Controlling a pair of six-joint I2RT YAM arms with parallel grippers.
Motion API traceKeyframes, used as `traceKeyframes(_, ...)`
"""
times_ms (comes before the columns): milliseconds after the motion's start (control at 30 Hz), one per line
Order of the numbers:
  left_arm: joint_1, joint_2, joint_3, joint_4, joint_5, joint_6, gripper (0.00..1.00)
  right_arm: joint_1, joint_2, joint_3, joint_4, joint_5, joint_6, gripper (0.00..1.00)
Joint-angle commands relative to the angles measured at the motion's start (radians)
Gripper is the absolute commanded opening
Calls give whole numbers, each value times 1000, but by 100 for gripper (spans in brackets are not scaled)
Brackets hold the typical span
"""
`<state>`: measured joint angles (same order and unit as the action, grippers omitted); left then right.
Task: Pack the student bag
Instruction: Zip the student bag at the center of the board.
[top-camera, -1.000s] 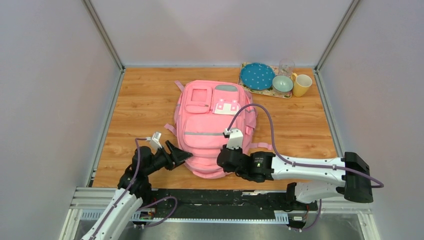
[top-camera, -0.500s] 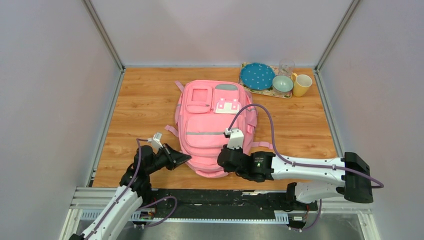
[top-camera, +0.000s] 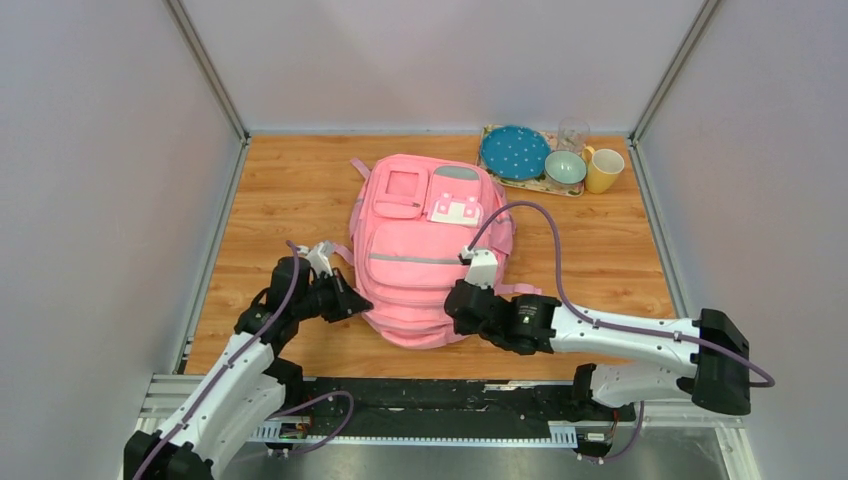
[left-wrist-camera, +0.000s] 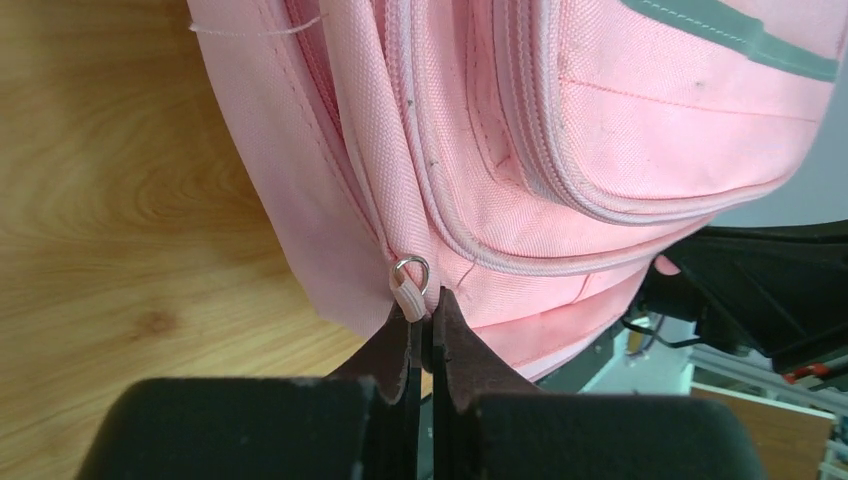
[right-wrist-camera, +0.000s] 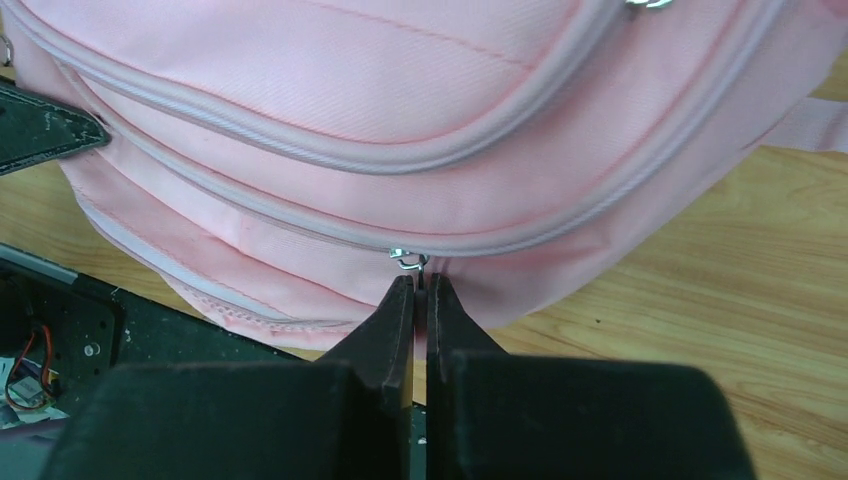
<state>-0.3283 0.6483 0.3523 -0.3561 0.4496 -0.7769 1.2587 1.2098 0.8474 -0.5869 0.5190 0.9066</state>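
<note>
The pink student bag (top-camera: 420, 260) lies flat on the wooden table, front pockets up, with its bottom end toward the arms. My left gripper (top-camera: 352, 304) is at the bag's lower left side. In the left wrist view it (left-wrist-camera: 425, 300) is shut on a pink zip pull (left-wrist-camera: 408, 296) that hangs from a small metal ring. My right gripper (top-camera: 456, 305) is at the bag's lower right part. In the right wrist view it (right-wrist-camera: 421, 285) is shut on a metal zip pull (right-wrist-camera: 408, 260) on the bag's (right-wrist-camera: 350, 80) zipped seam.
At the back right stands a tray (top-camera: 492, 168) with a blue dotted plate (top-camera: 515, 152), a pale bowl (top-camera: 565, 167), a clear glass (top-camera: 573, 133) and a yellow mug (top-camera: 604, 170) beside it. Grey walls enclose three sides. The black base rail (top-camera: 420, 400) runs along the near edge.
My left gripper has shut on the pink zip pull and moved away from the near edge. The bag and the right gripper have shifted slightly the same way.
</note>
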Motion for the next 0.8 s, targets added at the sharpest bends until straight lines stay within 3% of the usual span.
traceKeyframes(0, 99, 54, 80, -61, 6, 221, 0, -71, -59, -25, -51, 38, -63, 0)
traceKeyframes(200, 308, 74, 116, -109, 133, 307, 0, -140, -121, -57, -71, 33, -103, 0)
traceKeyframes(367, 316, 68, 56, -13, 296, 213, 0, -182, -168, -87, -67, 10, -112, 0)
traceKeyframes(400, 314, 54, 33, 24, 316, 171, 9, -185, -173, -91, -62, 6, -107, 0)
traceKeyframes(433, 316, 35, -36, 81, 360, 60, 33, -185, -180, -102, -57, -7, -104, 0)
traceKeyframes(467, 316, -17, -82, 229, 386, -9, 41, -186, -182, -108, -45, -13, -100, 0)
traceKeyframes(533, 316, -77, -197, 336, 393, -172, 57, -185, -182, -122, -33, -34, -86, 0)
traceKeyframes(633, 314, -182, -272, 361, 347, -193, 66, -186, -173, -130, -16, -60, -74, 0)
traceKeyframes(767, 314, -226, -331, 284, 345, -166, 69, -185, -164, -126, -5, -79, -77, 0)
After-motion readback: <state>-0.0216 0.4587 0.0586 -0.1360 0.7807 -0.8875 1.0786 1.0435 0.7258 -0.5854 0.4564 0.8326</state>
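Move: The right fingers are shut on the main zipper slider at the student bag's near end; the bend of that seam at the near right corner lies about 6 cm right and 3 cm ahead of them, roughly level. The front pocket pull is some 9 cm ahead and 4 cm right, and the right strap about 11 cm right, 6 cm ahead and 7 cm lower. The left fingers are shut at the ring tab on the bag's near left corner, about 1 cm ahead; the main slider is some 14 cm to their right and 2 cm back. Keeping its pinch on the main slider's pull, the right hand draws it along the seam about 5 cm to the right and 2 to 3 cm forward, round towards the near right corner, rising a little midway and sinking again, with a slight clockwise turn of the wrist. Meanwhile the left hand, still shut at the near left corner, tugs outward about 4 cm left and 2 cm forward, then opens wide and backs off some 4 cm back, right and down, rolling about 15 degrees, so that the ring tab stands before its open fingers. ##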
